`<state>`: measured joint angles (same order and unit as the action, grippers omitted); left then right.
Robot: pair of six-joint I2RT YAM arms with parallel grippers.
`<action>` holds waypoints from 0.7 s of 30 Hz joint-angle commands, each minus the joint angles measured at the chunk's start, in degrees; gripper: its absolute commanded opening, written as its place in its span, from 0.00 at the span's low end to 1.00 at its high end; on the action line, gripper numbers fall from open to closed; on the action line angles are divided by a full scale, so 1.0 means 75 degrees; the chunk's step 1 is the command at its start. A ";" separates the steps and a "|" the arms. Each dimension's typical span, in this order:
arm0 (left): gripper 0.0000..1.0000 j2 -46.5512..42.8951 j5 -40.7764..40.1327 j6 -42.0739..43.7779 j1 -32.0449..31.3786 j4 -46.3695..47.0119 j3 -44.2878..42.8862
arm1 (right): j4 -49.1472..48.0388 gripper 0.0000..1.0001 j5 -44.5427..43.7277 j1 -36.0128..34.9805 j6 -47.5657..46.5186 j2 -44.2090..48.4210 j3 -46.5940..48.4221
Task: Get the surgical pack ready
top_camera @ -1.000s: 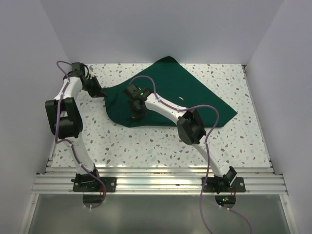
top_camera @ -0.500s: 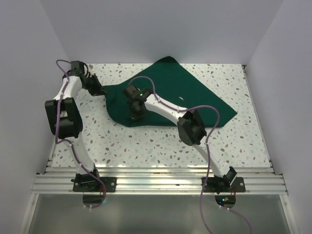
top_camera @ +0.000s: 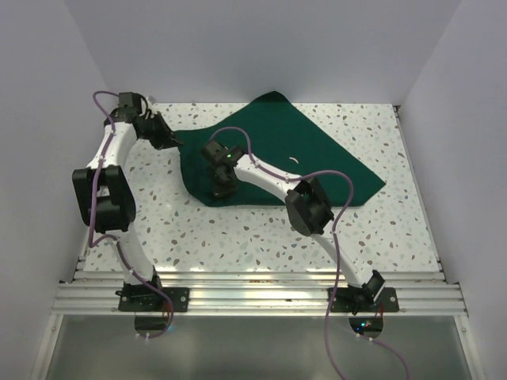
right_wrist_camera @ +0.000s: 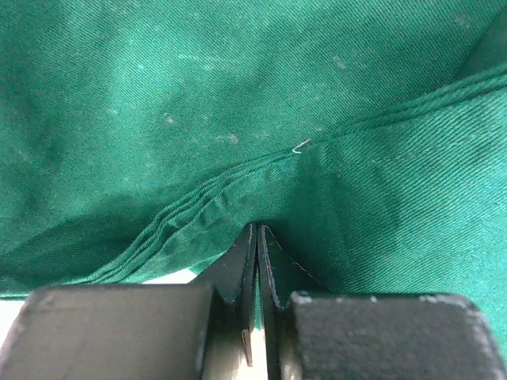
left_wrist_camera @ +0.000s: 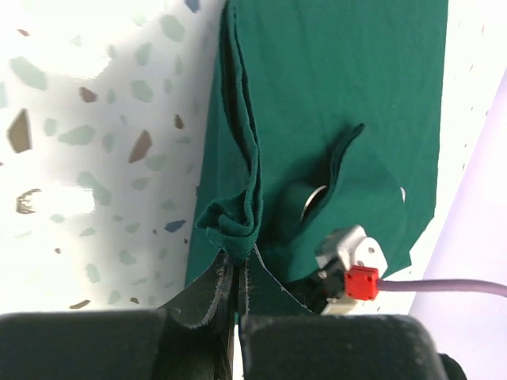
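Observation:
The dark green drape [top_camera: 301, 142] lies spread over the back middle of the speckled table. My left gripper [top_camera: 173, 143] is shut on its left edge, and the left wrist view shows the cloth [left_wrist_camera: 333, 79] bunched into a fold at the fingertips [left_wrist_camera: 235, 260]. My right gripper [top_camera: 221, 188] is shut on the near left edge of the drape [right_wrist_camera: 238, 95], with the hem pinched between its fingers [right_wrist_camera: 257, 231]. A sliver of shiny steel [left_wrist_camera: 311, 203] peeks from under a fold. It also shows as a small pale glint [top_camera: 295, 161] from above. Whatever else the cloth covers is hidden.
The terrazzo table [top_camera: 238, 229] is boxed in by white walls at the left, back and right. An aluminium rail [top_camera: 253, 293] runs along the front edge at the arm bases. The right arm's wrist with a red connector [left_wrist_camera: 352, 269] sits close to my left gripper.
My left gripper has moved right and toward the back with the drape's left edge, drawing that side of the cloth inward. The right gripper has barely shifted.

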<state>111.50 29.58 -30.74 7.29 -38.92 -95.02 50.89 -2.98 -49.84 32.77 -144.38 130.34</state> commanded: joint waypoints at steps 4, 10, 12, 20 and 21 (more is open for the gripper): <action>0.00 -0.0406 0.0251 -0.0272 -0.0374 0.0162 -0.0431 | 0.0081 0.03 0.0386 0.0036 -0.0128 0.0381 0.0490; 0.00 -0.0301 0.0262 -0.0319 -0.0995 -0.0073 -0.1005 | 0.0210 0.02 0.0668 0.0667 0.0095 0.1598 0.0539; 0.00 -0.0254 0.0228 -0.0342 -0.1206 -0.0190 -0.1355 | 0.0269 0.02 0.0574 0.0914 0.0188 0.1998 0.0248; 0.00 0.0086 0.0286 -0.0553 -0.1721 -0.0331 -0.2072 | 0.0152 0.03 -0.0164 0.2859 0.0002 0.4306 -0.2658; 0.00 0.0109 0.0286 -0.0565 -0.1757 -0.0342 -0.2177 | 0.0140 0.03 -0.0153 0.3081 -0.0034 0.4413 -0.3252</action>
<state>111.48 30.28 -33.08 -5.17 -41.45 -107.96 50.81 -1.08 -30.13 33.50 -114.98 113.54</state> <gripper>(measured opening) 0.019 0.033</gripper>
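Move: The left hand holds the green cloth's left corner; the covered tray it is being folded over lies about 24 cm to its right, 10 cm back and 13 cm below. The cloth's near-left fold is some 18 cm back and 7 cm right, its far corner about 17 cm ahead and 27 cm right. From the right hand, shut and low on the cloth, the tray's middle lies roughly 13 cm right and 5 cm ahead. Still pinching the cloth corner, left hand sweeps about 10 cm right, rising; right lifts off, up and rightwards. ##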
